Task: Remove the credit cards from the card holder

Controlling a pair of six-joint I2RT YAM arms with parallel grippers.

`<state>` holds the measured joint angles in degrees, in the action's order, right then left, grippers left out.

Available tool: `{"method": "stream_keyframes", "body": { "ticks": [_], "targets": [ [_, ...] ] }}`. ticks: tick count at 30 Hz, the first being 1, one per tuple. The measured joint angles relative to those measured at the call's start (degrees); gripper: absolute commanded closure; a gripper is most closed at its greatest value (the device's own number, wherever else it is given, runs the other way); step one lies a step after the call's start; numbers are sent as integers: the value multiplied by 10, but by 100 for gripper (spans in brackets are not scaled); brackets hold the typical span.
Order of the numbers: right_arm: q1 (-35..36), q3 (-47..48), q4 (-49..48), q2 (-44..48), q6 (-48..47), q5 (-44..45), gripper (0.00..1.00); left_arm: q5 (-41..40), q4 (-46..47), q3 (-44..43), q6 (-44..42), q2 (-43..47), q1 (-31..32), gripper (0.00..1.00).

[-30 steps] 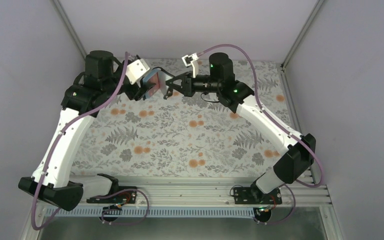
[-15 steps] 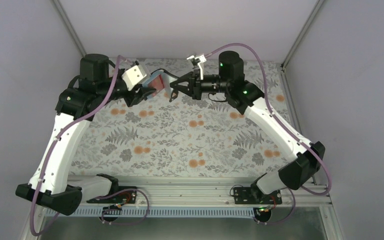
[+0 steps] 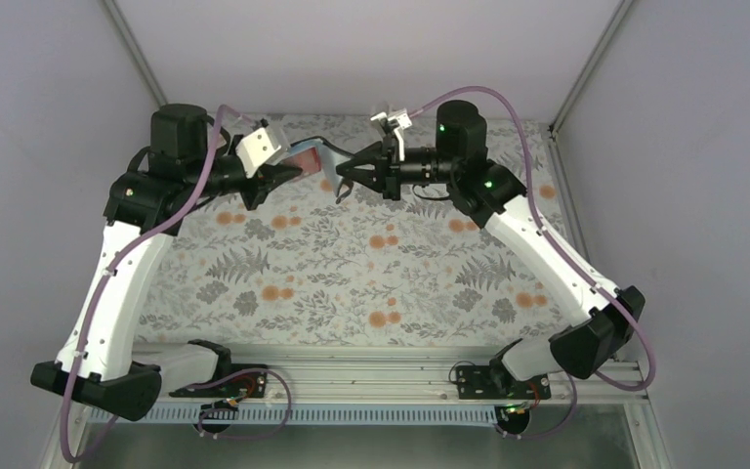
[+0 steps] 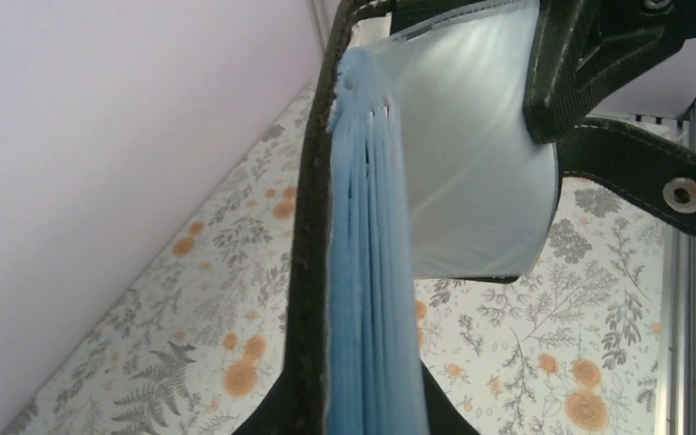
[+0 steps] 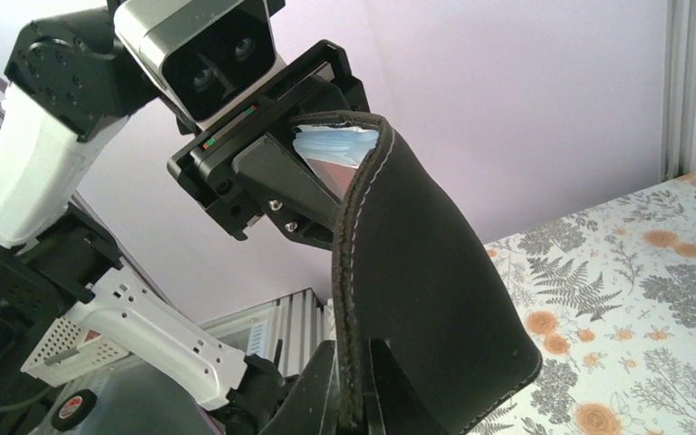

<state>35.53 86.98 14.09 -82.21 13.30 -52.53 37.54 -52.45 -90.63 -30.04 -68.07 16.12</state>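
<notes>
The card holder [image 3: 320,152] hangs open in the air above the back of the table, held between both grippers. My left gripper [image 3: 288,172] is shut on its left leaf, and in the left wrist view the fingers clamp the dark edge and the light blue pocket layers [image 4: 367,272]. My right gripper [image 3: 344,176] is shut on the right leaf's stitched dark edge [image 5: 352,362]. A reddish credit card [image 3: 303,159] shows in the left leaf, and again as a pink patch [image 5: 333,172] in the right wrist view. The other credit cards are hidden in the pockets.
A floral cloth [image 3: 371,264] covers the table below. Grey walls close in the back and both sides. The holder's clear window flap [image 4: 471,163] and a snap strap [image 4: 684,192] hang near the right gripper. A metal rail [image 3: 391,366] runs along the near edge.
My left gripper's jaws have closed on the holder's left leaf. Both grippers have drawn apart, the right one moving right, and the holder has spread wider between them.
</notes>
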Motion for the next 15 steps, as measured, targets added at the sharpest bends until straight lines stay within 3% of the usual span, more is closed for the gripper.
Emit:
{"method": "stream_keyframes", "body": {
  "ticks": [3, 5, 9, 12, 15],
  "targets": [
    [-2, -7, 14, 8, -22, 21, 63, 14, -13, 5, -9, 1, -3, 98],
    [-7, -9, 28, 11, -32, 73, 57, 18, -12, 26, -8, 9, -7, 98],
    [-16, -11, 73, 6, -45, 247, 53, 3, 0, 86, 15, 20, -21, 98],
    [-18, -12, 110, -1, -45, 376, 54, -77, 14, 119, 42, -1, -28, 98],
    [-17, -12, 146, -3, -47, 471, 62, -167, 32, 141, 72, -54, -31, 98]
  ]
}}
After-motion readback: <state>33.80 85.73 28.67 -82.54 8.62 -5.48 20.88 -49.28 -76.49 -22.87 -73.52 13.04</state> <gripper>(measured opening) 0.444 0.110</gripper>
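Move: The card holder hangs open between the hands, its sleeves of cards still pinched by the left fingers, its middle about 5 cm right of that hand and 2 cm ahead, nearly level. From the right hand, which still grips the loose cover, that middle is some 6 cm left and 2 cm ahead, nearly level; the snap strap dangles about 4 cm back, level sideways with this hand and 3 cm below. Right hand releases the cover, swinging some 12 cm forward and right, while left lowers the holder 13 cm. ##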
